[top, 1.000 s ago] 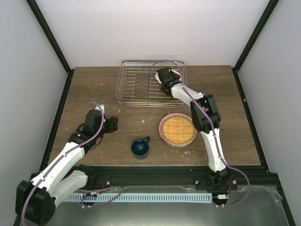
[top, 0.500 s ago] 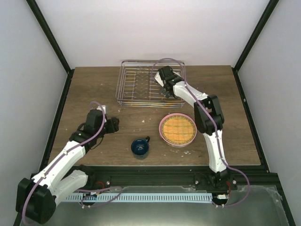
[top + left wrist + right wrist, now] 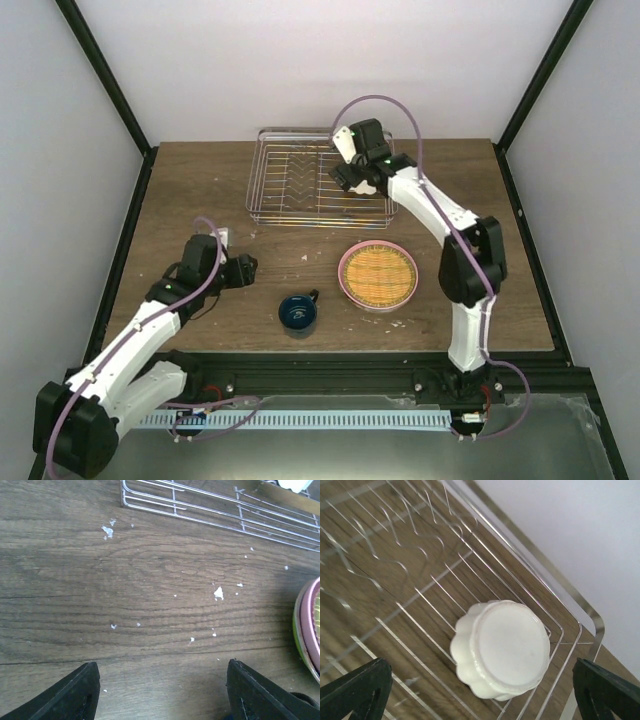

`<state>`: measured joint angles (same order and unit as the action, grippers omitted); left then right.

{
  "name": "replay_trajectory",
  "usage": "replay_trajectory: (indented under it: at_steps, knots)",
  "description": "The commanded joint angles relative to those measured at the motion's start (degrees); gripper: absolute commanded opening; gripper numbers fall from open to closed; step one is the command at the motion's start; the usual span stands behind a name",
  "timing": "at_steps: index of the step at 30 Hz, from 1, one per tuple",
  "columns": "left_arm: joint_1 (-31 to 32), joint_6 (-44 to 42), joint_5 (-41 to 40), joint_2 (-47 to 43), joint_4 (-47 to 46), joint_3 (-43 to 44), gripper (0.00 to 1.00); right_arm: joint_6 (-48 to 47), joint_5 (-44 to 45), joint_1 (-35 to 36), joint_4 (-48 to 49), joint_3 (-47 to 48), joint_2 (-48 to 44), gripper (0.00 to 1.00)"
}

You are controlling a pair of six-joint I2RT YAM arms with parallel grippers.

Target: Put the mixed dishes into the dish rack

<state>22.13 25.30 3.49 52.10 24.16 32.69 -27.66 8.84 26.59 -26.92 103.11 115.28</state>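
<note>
The silver wire dish rack (image 3: 290,182) stands at the back of the table. In its corner the small white scalloped bowl (image 3: 502,649) lies upside down on the rack's wires (image 3: 420,600). My right gripper (image 3: 482,692) hovers over it, open, its fingers apart from the bowl; in the top view the right gripper (image 3: 350,177) is above the rack's right part. A pink plate with a yellow ribbed plate (image 3: 378,274) on it sits mid-table, the dark blue mug (image 3: 297,313) to its left. My left gripper (image 3: 246,268) hangs open and empty over bare wood, left of the mug.
In the left wrist view my gripper (image 3: 162,692) looks over wood strewn with white crumbs (image 3: 218,593), the rack's near side (image 3: 225,517) ahead and the plates' rim (image 3: 306,625) at the right, pink over green. Black frame posts and white walls enclose the table.
My right gripper has opened, let go of the white bowl in the rack, and risen back above it. The left arm has barely moved.
</note>
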Motion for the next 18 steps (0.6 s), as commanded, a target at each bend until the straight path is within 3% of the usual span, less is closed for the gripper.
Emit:
replay_trajectory:
  at_steps: [1,11,18]
  knots:
    - [0.72,-0.38,3.8,-2.03,1.77,-0.41,0.71,10.88,-6.65,0.34,5.11,-6.54,-10.11,1.0]
    - [20.3,5.97,-6.36,2.1,5.64,2.29,0.72,27.89,-5.93,4.96,5.75,-22.26,-23.12,1.0]
    - [27.75,11.69,-10.4,8.26,7.02,2.84,0.72,33.51,-5.31,5.45,3.38,-25.57,-27.89,1.0]
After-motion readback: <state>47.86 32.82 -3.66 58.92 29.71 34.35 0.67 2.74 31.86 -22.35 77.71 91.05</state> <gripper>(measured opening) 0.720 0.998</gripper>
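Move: From the left hand, the blue mug sits about 9 cm back and 12 cm right, its middle some 9 cm lower; the pink plate is level ahead-wise, 31 cm right and 11 cm down. The pink plate lies some 24 cm back, 8 cm right and 19 cm below the right hand. From the right hand, the upturned white bowl is 5 cm ahead, 5 cm right and 13 cm down. Bring the left gripper right and back towards the blue mug, about 10 cm in all, then sink as it nears, swinging the open fingers clockwise and tipping them down until the right finger hangs over the mug's rim. Meanwhile draw the empty, wide-open right gripper back about 12 cm, away from the white bowl towards the pink plate, rising before easing down slightly, and roll it some 25 degrees, left side up. ##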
